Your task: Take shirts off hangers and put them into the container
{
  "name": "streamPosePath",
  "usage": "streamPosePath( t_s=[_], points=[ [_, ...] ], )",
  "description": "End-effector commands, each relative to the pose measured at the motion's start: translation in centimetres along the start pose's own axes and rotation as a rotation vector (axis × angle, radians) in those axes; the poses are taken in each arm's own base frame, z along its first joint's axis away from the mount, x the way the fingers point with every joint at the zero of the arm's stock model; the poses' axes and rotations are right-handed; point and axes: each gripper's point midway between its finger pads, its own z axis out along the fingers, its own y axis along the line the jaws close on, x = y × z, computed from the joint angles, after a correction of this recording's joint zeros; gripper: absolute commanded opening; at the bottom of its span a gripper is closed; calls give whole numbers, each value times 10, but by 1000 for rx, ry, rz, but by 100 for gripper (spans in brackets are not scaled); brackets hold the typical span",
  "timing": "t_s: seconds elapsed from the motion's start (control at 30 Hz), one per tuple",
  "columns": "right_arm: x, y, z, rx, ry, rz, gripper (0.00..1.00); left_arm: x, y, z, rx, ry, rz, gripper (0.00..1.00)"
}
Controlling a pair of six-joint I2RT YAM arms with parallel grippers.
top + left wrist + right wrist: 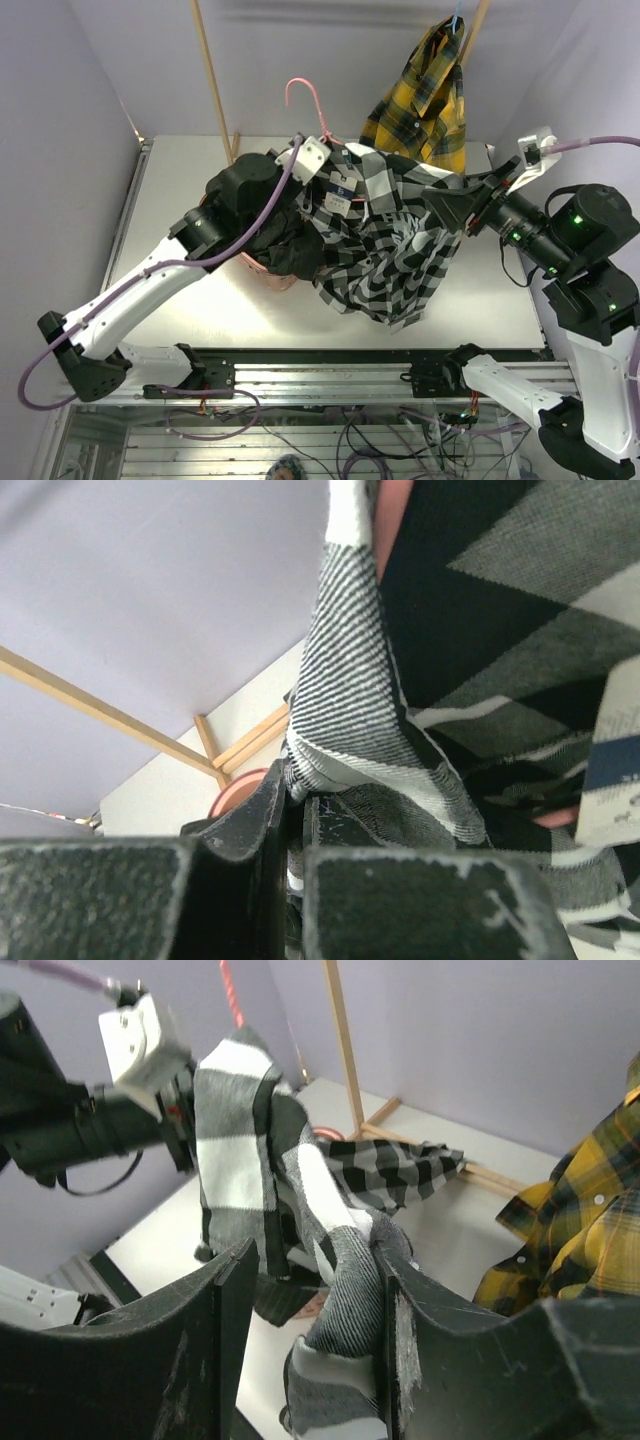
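Observation:
The black-and-white check shirt [390, 250] hangs bunched over the middle of the table between both arms, still by the pink hanger [308, 95]. My left gripper [325, 170] is shut on a fold of the shirt [350, 680] near its collar, and its jaws [295, 795] pinch the cloth. My right gripper [440, 200] is open; in the right wrist view [315, 1260] a roll of the cloth [350, 1300] rests against one finger with a gap beside the other. The pink container [272, 278] is mostly hidden by my left arm and the dark clothes in it. The yellow-and-black shirt [425, 90] hangs on the light blue hanger [456, 22].
Wooden rack poles [212, 80] rise at the back of the table, with their base bars [400, 1110] lying on it. The yellow shirt [580, 1220] hangs close to my right arm. Purple walls stand on both sides.

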Motion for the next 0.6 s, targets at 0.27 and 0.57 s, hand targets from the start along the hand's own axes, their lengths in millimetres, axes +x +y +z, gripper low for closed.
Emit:
streamPosePath(
  t_s=[0.27,0.57],
  points=[
    [2,-47,-23,285,23,-59,48,-30,13,18,-118,151,23,7],
    [-1,-111,-54,690,4,-64,47,-24,27,17,-249,200,93,7]
  ],
)
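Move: The black-and-white checked shirt's near shoulder already lies between the right hand's half-open fingers, its body centred about 8 cm left, 2 cm ahead and 14 cm below; the pink hanger is roughly 16 cm left and 12 cm ahead. The yellow checked shirt hangs some 35 cm ahead, 3 cm right and 10 cm lower. The left hand holds the checked shirt by its other shoulder; the container is about 8 cm ahead of it, 8 cm left and 30 cm below. The checked shirt, still pinched in the left fingers beside the hanger, is carried about 2.5 cm forward while that hand sways right and part-way back, rolling left side up and turning slightly counter-clockwise. The right hand, fingers half open without gripping, first dips 2 cm, then swings about 8 cm right and a little forward, away from the hanger, its wrist turning nearly 30 degrees clockwise. ##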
